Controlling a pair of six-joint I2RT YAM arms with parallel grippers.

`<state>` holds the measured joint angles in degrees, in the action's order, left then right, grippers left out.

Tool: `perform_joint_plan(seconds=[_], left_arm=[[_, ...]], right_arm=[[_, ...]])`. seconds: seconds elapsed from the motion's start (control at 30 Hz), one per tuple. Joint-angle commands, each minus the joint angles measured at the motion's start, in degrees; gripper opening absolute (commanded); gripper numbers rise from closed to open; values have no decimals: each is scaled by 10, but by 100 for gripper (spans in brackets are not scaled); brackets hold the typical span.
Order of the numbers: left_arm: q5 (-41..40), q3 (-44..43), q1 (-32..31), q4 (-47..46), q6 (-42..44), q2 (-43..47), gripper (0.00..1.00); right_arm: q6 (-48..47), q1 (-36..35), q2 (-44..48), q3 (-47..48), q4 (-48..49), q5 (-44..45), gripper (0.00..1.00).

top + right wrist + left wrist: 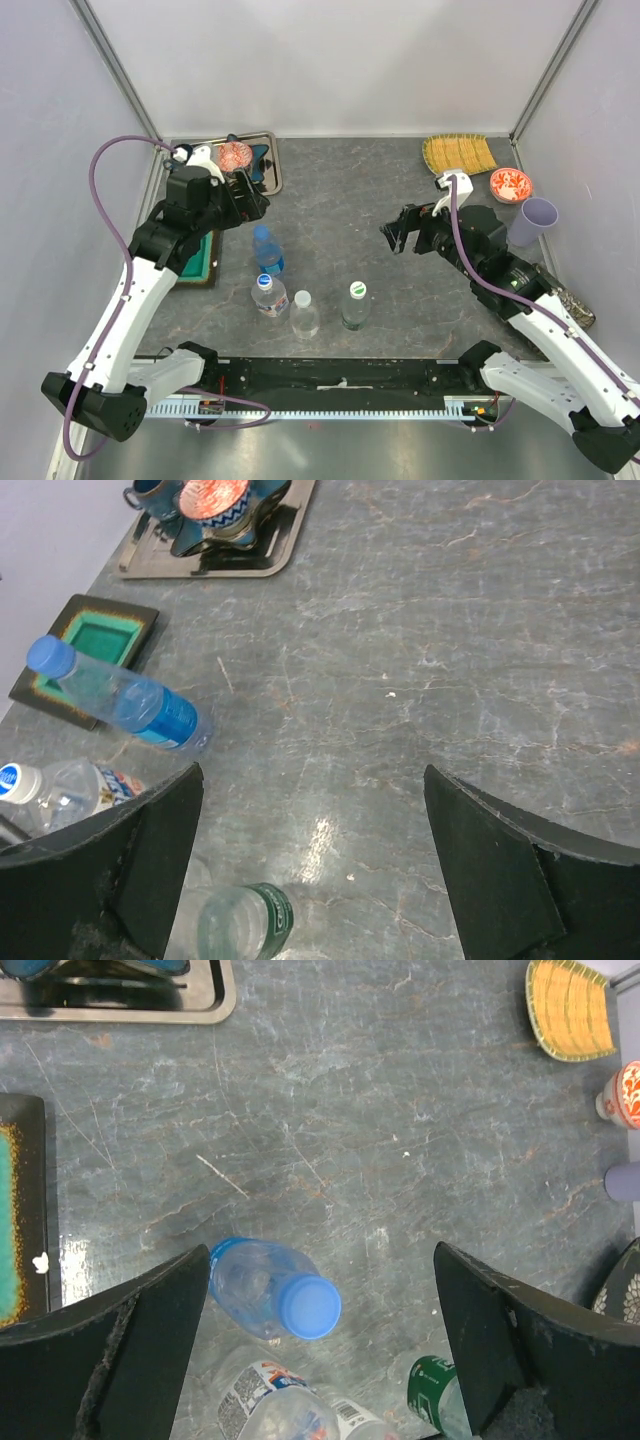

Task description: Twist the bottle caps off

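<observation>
Four bottles stand capped near the table's front middle. The blue-tinted bottle (267, 250) is farthest back, with the clear labelled bottle (269, 295), the plain clear bottle (304, 314) and the greenish bottle (355, 305) in front of it. My left gripper (255, 195) hovers open above and behind the blue bottle, whose blue cap (308, 1306) shows low between the fingers of that gripper (320, 1260). My right gripper (393, 237) hangs open to the right of the bottles; the greenish bottle (240, 920) lies near its left finger (150, 860). Neither gripper touches anything.
A metal tray (276, 165) with cups sits at the back left, and a green-and-black square dish (203, 262) lies under the left arm. At the back right are a yellow woven plate (458, 153), a red-white bowl (511, 184) and a lilac cup (533, 220).
</observation>
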<state>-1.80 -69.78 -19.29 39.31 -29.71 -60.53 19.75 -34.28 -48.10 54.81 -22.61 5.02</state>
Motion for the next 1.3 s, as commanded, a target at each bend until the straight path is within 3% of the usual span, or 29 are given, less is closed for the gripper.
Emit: perform_joint_plan(seconds=[0.0,0.23,0.57,0.87,1.27], left_arm=[[15,24,2,-28,27,21,100],[58,67,1,-67,60,70,100],[22,69,1,-73,73,106,100],[19,76,1,-68,73,113,100],[19,83,1,-68,71,116,100]], right_arm=[[-4,-12,2,12,2,-62,98],[11,-110,4,24,-16,-49,97],[34,-341,-47,25,-34,162,96],[60,-355,-59,-4,-31,211,86],[77,-356,-65,-31,-26,201,75]])
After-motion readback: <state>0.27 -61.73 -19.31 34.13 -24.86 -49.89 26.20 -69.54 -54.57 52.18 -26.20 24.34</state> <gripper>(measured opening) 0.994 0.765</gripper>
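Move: The green-capped bottle stands about 10 cm back and 9 cm to the left of my right hand, its middle some 18 cm below. The white-capped bottle stands roughly 11 cm to the left of it, and the blue-capped clear bottle about 19 cm to its left and 3 cm farther out. From my left hand, the green-capped bottle lies some 14 cm back, 21 cm right and 18 cm below. I swing my right hand back and left, about 10 cm each way, to the green-capped bottle. I turn it some 20 degrees counter-clockwise, easing part of that back as I sink about 6 cm over the cap and narrow the still wide fingers to roughly three quarters open, without gripping yet. My left hand draws back a little, dips, then rises slightly, its open fingers tipping up. ##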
